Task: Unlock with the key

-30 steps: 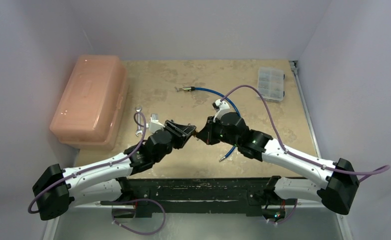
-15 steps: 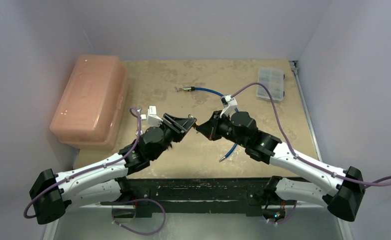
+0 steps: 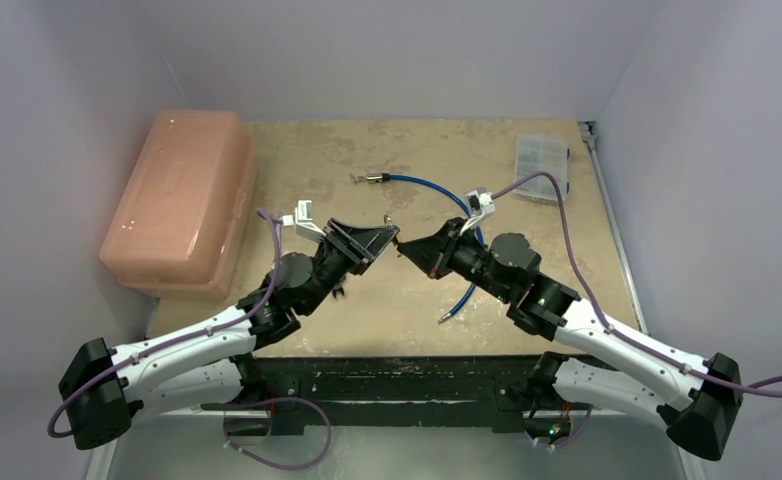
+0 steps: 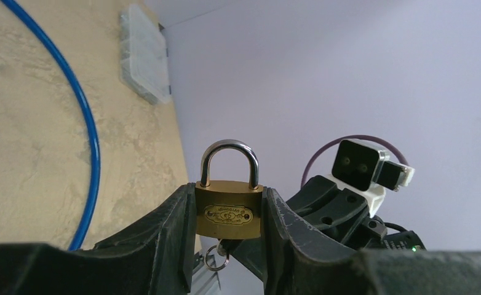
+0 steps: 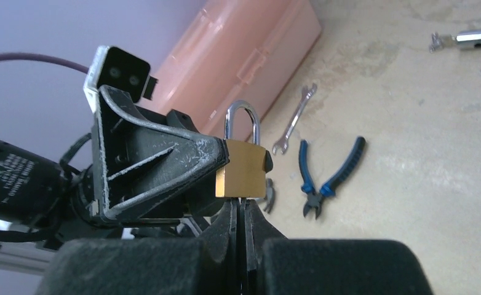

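A small brass padlock [image 4: 229, 212] with a steel shackle is clamped by its sides between my left gripper's [image 4: 229, 203] fingers, raised above the table, shackle up and both legs seated in the body. The key [image 4: 221, 247] sticks into the padlock's underside, and its ring [image 4: 215, 260] hangs below. My right gripper [image 5: 240, 206] is pinched shut on the key directly under the padlock [image 5: 241, 169], so only a thin sliver of key [image 5: 240, 200] shows. From above, the left gripper [image 3: 381, 240] and the right gripper [image 3: 408, 250] meet tip to tip at mid-table.
A pink plastic box [image 3: 182, 200] stands at the left. A blue cable [image 3: 437, 190] curves across the middle, and a clear organiser [image 3: 542, 165] lies at the far right. On the table beneath lie a silver wrench [image 5: 294, 117] and blue-handled pliers [image 5: 327, 178].
Both arms have reached farther from their bases, carrying the joined grippers a little toward the table's far side. The right wrist has swung round. Both grips stay the same.
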Controlling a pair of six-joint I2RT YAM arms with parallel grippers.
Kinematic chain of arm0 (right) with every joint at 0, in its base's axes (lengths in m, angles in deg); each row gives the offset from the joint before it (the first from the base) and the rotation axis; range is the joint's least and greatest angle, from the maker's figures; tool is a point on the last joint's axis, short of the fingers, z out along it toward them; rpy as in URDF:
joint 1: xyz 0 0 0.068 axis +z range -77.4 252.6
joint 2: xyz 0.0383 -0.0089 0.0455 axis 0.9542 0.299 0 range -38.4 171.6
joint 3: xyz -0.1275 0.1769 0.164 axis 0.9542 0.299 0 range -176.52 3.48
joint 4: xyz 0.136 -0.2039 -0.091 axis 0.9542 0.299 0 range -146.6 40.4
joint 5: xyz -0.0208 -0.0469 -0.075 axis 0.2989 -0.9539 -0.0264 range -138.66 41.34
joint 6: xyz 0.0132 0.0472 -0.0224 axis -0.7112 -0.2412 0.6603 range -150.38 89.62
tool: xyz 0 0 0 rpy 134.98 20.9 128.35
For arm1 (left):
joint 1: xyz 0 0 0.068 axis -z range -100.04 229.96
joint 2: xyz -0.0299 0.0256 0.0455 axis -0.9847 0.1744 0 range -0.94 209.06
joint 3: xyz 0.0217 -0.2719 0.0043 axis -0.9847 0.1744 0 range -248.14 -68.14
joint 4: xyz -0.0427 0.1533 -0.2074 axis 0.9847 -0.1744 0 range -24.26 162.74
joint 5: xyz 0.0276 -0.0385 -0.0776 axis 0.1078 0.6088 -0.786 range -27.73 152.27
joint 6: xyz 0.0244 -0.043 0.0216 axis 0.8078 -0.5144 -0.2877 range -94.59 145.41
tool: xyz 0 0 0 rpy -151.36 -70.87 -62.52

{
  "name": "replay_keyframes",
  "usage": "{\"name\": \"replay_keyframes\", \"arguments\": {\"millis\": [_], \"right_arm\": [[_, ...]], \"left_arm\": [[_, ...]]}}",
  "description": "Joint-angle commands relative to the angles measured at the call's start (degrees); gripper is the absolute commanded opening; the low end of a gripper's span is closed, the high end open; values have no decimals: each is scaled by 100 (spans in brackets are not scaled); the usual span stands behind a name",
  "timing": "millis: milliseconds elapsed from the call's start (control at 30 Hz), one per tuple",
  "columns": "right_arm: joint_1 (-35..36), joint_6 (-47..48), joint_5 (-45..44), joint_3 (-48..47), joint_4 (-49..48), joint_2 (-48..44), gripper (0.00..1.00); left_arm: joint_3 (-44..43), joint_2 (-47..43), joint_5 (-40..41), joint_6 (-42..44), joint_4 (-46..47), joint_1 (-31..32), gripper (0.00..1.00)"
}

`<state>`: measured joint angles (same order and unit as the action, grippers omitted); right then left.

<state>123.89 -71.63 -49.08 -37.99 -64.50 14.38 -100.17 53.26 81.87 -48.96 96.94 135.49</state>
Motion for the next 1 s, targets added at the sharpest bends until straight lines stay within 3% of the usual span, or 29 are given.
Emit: {"name": "replay_keyframes", "arguments": {"millis": [0,167,500,700,833,967], "right_arm": [[66,-221,459,84,-1117,-109,0],[61,-266,464,131,-1106,-177,0],[48,-333,518,191,-1170,-224,0],[51,273,753,-39,-674,-233,2],[53,1003,686,-263,136,-418,27],[56,1675,632,-418,765,-583,39]], "left_arm": [[43,20,-1446,201,1445,169,0],[300,75,-1828,428,2366,174,0],[519,270,-2291,482,3325,174,0],[438,17,-1599,183,2138,169,0],[438,-212,-847,-363,1080,169,0],[415,-262,-216,-1066,241,169,0]]}}
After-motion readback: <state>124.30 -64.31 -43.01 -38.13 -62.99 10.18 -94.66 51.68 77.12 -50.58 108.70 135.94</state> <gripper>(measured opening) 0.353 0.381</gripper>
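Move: At the right fingertips the key is already in the padlock, whose middle lies about 3 cm ahead and 1 cm to their left at their height. From the left hand, which holds the padlock, the pinched key is roughly 3 cm back and 1 cm right, level with it. Some 27 cm below, the pliers lie about 8 cm ahead and 14 cm left of the left hand; the blue cable's near end lies 9 cm right and 1 cm ahead of the right hand. Twisting the key in the padlock between them, both hands keep their grips and rise about 5 cm, drifting back slightly as their fingers tip upward, turning roughly 20 degrees against each other. Then both sink some 3 to 4 cm, wrists turning back, while the right fingers open and let go of the key; the left keeps its hold on the brass body. ##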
